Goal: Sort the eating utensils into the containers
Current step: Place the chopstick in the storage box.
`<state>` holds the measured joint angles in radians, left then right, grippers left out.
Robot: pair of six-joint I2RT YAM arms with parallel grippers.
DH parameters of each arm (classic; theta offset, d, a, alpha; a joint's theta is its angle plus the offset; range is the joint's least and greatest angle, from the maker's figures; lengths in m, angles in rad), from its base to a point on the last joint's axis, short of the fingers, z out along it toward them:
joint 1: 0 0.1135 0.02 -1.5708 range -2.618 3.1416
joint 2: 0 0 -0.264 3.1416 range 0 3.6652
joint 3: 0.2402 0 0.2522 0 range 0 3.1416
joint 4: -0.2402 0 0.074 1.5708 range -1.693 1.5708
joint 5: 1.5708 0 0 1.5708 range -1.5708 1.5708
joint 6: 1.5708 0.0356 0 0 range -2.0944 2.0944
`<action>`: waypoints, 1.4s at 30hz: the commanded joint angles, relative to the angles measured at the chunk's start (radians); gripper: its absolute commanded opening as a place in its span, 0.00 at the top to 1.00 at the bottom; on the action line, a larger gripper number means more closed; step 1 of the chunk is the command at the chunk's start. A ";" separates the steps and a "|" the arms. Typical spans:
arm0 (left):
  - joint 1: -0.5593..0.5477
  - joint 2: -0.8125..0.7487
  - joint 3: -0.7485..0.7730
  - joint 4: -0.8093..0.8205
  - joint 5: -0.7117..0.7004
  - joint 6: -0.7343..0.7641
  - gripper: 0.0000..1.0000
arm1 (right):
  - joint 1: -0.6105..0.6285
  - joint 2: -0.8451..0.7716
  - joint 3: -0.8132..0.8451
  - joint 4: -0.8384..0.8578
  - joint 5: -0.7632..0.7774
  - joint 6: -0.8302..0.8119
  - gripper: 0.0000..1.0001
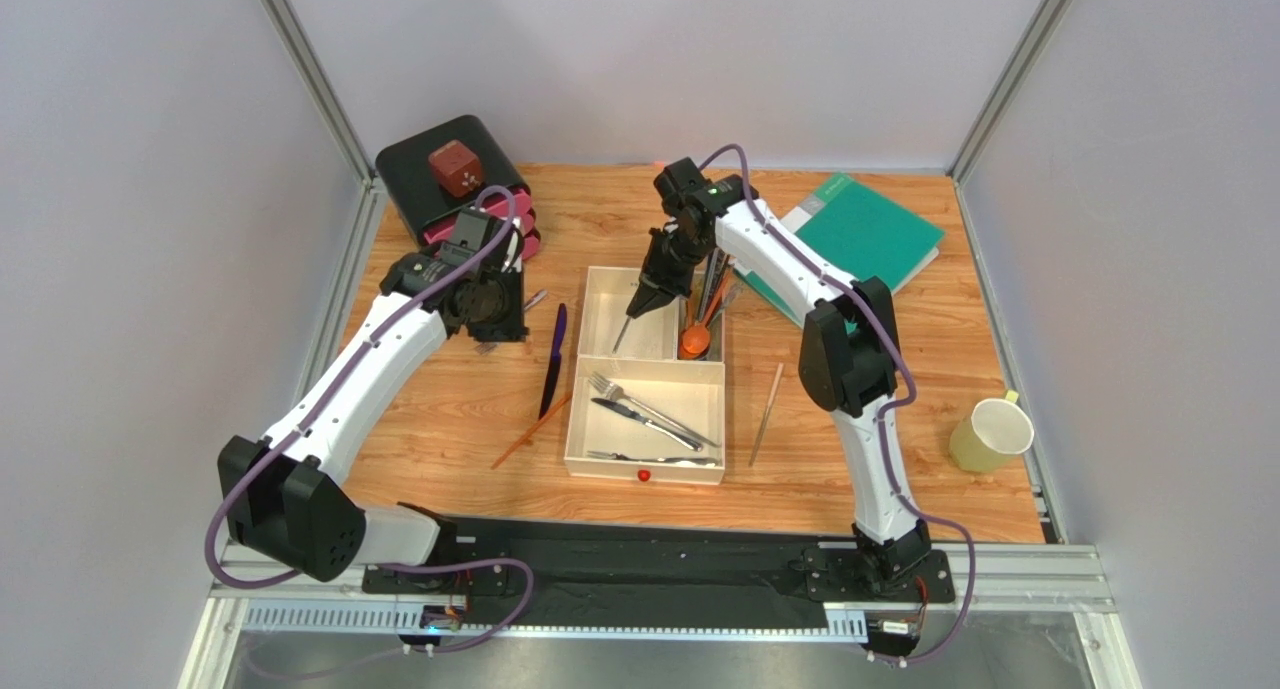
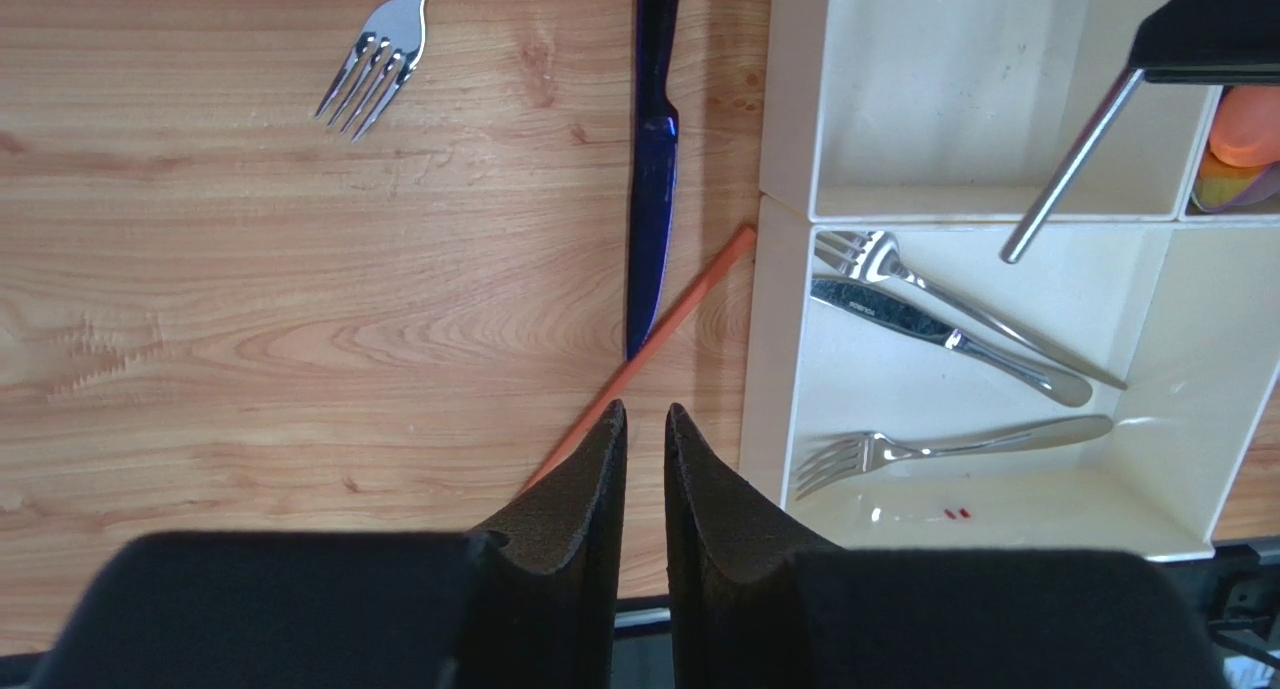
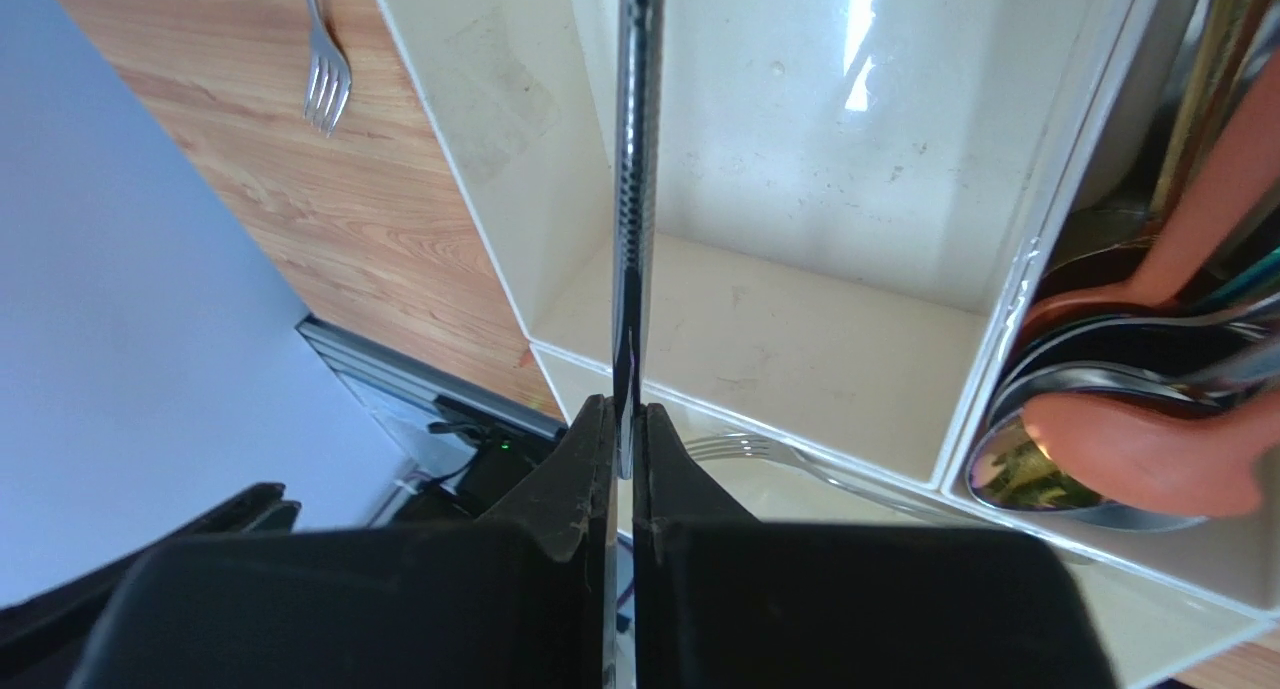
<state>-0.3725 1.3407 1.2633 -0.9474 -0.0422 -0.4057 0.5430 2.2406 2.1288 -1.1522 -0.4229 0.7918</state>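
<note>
My right gripper (image 1: 657, 289) (image 3: 625, 412) is shut on a slim silver chopstick (image 3: 636, 194) (image 2: 1067, 172). It hangs tilted over the empty small compartment of the cream tray (image 1: 601, 472) (image 2: 766, 344). The other small compartment holds orange and silver spoons (image 3: 1157, 449) (image 1: 699, 329). Two silver forks and a knife (image 2: 932, 329) lie in the large compartment. My left gripper (image 1: 493, 314) (image 2: 646, 419) hovers left of the tray, jaws narrowly open and empty. Below it lie an orange chopstick (image 2: 661, 337), a blue-purple knife (image 2: 654, 164) and a silver fork (image 2: 376, 52).
A black box with pink drawers (image 1: 451, 179) stands at the back left with a red-brown cube (image 1: 454, 166) on top. A green folder (image 1: 857, 236) lies back right. A pale yellow cup (image 1: 992, 434) stands right. Another slim chopstick (image 1: 766, 415) lies right of the tray.
</note>
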 commanded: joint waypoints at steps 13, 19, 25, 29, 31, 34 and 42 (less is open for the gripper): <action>0.006 -0.067 -0.015 -0.019 -0.061 0.008 0.80 | 0.034 0.042 -0.081 0.233 -0.045 0.320 0.77; 0.006 -0.069 -0.018 -0.017 -0.064 0.011 0.80 | 0.028 0.004 -0.128 0.246 -0.028 0.331 0.70; 0.006 -0.058 0.001 -0.017 -0.065 0.008 0.80 | 0.003 -0.045 -0.150 0.249 -0.071 0.270 0.70; 0.006 -0.057 0.001 -0.013 -0.068 0.007 0.80 | -0.023 -0.241 -0.263 0.238 -0.004 0.184 0.70; 0.006 -0.051 0.001 -0.008 -0.064 0.005 0.80 | -0.047 -0.327 -0.364 0.236 0.033 0.169 0.70; 0.006 -0.023 0.025 -0.005 -0.055 0.016 0.80 | -0.081 -0.472 -0.473 0.227 0.098 0.143 0.70; 0.006 0.049 0.100 0.004 -0.019 0.028 0.80 | -0.164 -0.578 -0.562 0.036 0.211 -0.040 0.67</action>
<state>-0.3714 1.3716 1.3125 -0.9623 -0.0891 -0.3977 0.4072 1.6573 1.6470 -1.0084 -0.2955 0.8692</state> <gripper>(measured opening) 0.197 0.324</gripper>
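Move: Just over the storage box's far-left compartment, the right hand holds the chopstick; the middle of that compartment is about 1 cm ahead, 1 cm to the left and 8 cm below. The orange ladle's compartment is some 9 cm to the right, about level front to back, and the table knife in the near compartment lies roughly 12 cm back and 3 cm right. From the left hand the far-left compartment is about 8 cm ahead, 14 cm right and 13 cm below. Lowering about 3 cm while easing some 3.5 cm left, the right hand takes the held chopstick down into the far-left compartment, turning about 12 degrees clockwise, and opens to let go of the chopstick. The hand dips another centimetre, then withdraws briskly up and right by roughly 13 cm each and slightly back, fingers staying open and tipping forward. ##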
